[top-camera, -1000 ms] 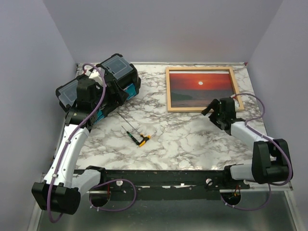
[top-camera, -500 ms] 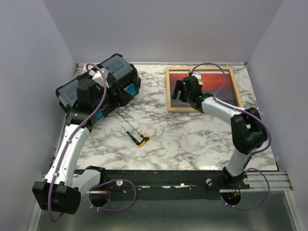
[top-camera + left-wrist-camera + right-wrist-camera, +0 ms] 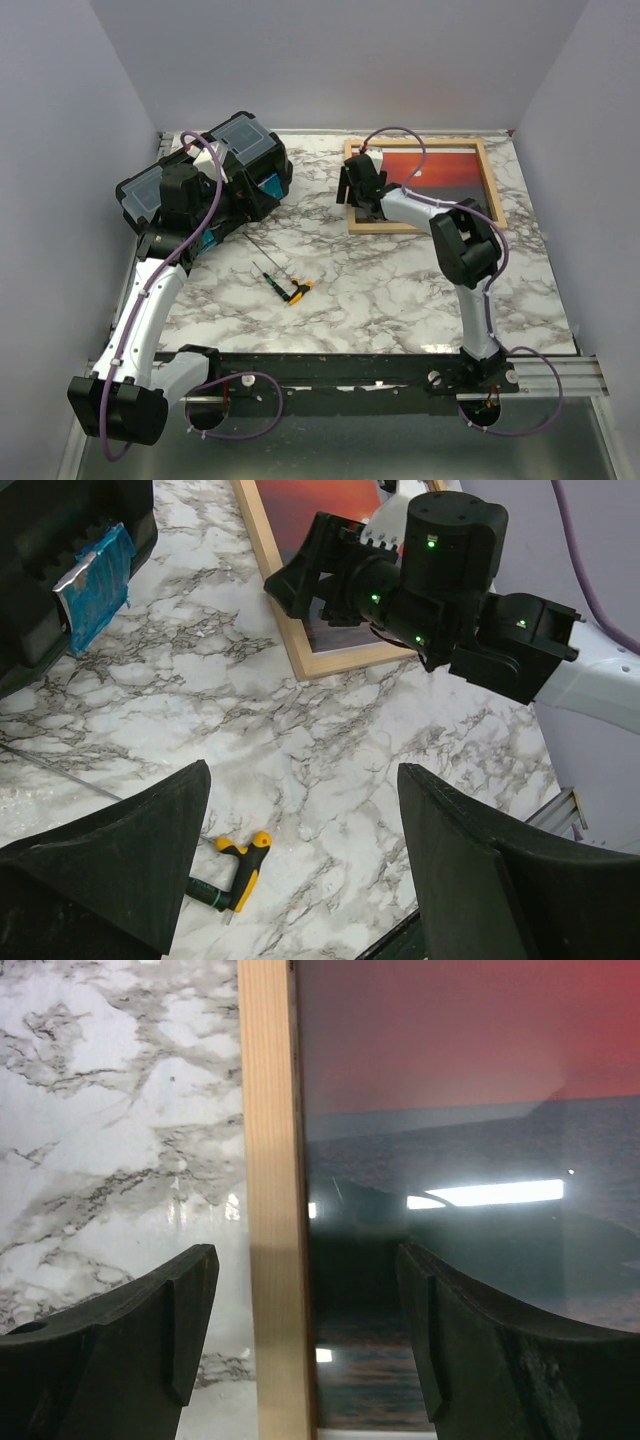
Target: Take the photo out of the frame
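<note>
The frame (image 3: pixel 415 143), thin light wood with a glossy pane, lies flat at the back right of the marble table. The photo (image 3: pixel 455 170), a red-orange sunset over dark water, sits inside it under the pane. My right gripper (image 3: pixel 352 190) hovers over the frame's left rail (image 3: pixel 270 1210). It is open, with one finger over the marble and the other over the photo (image 3: pixel 450 1110), gripping nothing. My left gripper (image 3: pixel 302 775) hangs open and empty high above the table by the toolbox.
A closed black toolbox (image 3: pixel 205 175) fills the back left, with a blue piece (image 3: pixel 95 575) on it. A screwdriver with a yellow-black handle (image 3: pixel 292 290) and a thin rod (image 3: pixel 262 255) lie mid-table. Purple walls close in on three sides.
My right arm swung from the frame's near right corner across to its left rail, and its jaws narrowed a little. The left arm has stayed put.
</note>
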Controlling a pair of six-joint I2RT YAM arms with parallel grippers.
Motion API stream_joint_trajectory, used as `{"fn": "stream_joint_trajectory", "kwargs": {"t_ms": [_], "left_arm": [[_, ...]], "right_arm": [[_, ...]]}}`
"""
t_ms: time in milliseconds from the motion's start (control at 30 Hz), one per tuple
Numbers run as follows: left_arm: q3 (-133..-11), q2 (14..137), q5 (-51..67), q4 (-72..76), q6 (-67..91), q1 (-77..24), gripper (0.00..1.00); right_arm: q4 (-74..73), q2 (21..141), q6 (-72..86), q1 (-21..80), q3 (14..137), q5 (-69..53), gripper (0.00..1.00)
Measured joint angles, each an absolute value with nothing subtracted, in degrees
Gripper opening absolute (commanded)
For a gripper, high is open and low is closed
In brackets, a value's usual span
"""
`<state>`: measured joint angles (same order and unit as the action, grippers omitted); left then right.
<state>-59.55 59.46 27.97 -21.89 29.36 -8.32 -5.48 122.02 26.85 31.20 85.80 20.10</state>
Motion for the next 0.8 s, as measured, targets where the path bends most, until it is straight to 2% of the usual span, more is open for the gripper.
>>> {"fn": "stream_joint_trajectory", "kwargs": {"t_ms": [33,133,200,267,467,800], "left_arm": [[-59.55,59.46,28.03,-21.89,29.36,-8.32,0.78],[-59.55,59.46,28.14,-21.89,29.39,-8.32,0.78],[-59.55,59.46,28.18,-21.89,29.39,-8.32,0.78],[-59.55,59.46,28.18,-21.87,29.39,-8.32,0.78],[-59.55,59.46,28.21,-21.87,29.39,-8.32,0.78],[-59.53,59.46,28.38,-21.87,29.39,-8.32,0.78]], "right_arm": [[-5.76,122.93,26.76,31.53,86.98,20.69,0.70],[-6.35,125.29,26.20,32.80,89.82,23.40,0.62],[-6.59,126.63,25.87,33.54,91.18,25.15,0.52],[-7.03,127.68,25.54,33.85,92.25,26.70,0.49],[-7.75,128.53,24.49,34.30,93.60,28.82,0.24],[-10.72,128.70,22.46,34.30,97.89,29.04,0.01]]}}
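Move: The wooden frame's left bar lies between my right hand's open fingers, about 1 cm ahead, 1 cm left and 1 cm below. The photo's middle is some 16 cm to that hand's right and 4 cm ahead, about 2 cm below; the yellow-black tool lies roughly 13 cm left and 22 cm back, 4 cm below. From my left hand the bar is about 20 cm ahead, 19 cm right and 25 cm down. I ease my right hand about 1.5 cm left and 1 cm forward while sinking about 1 cm, rolling it a little left side down, and close the fingers from both sides until they pinch the frame's left bar. Keeping that grip, I raise the bar about 2 cm and carry it some 1 cm farther forward. ##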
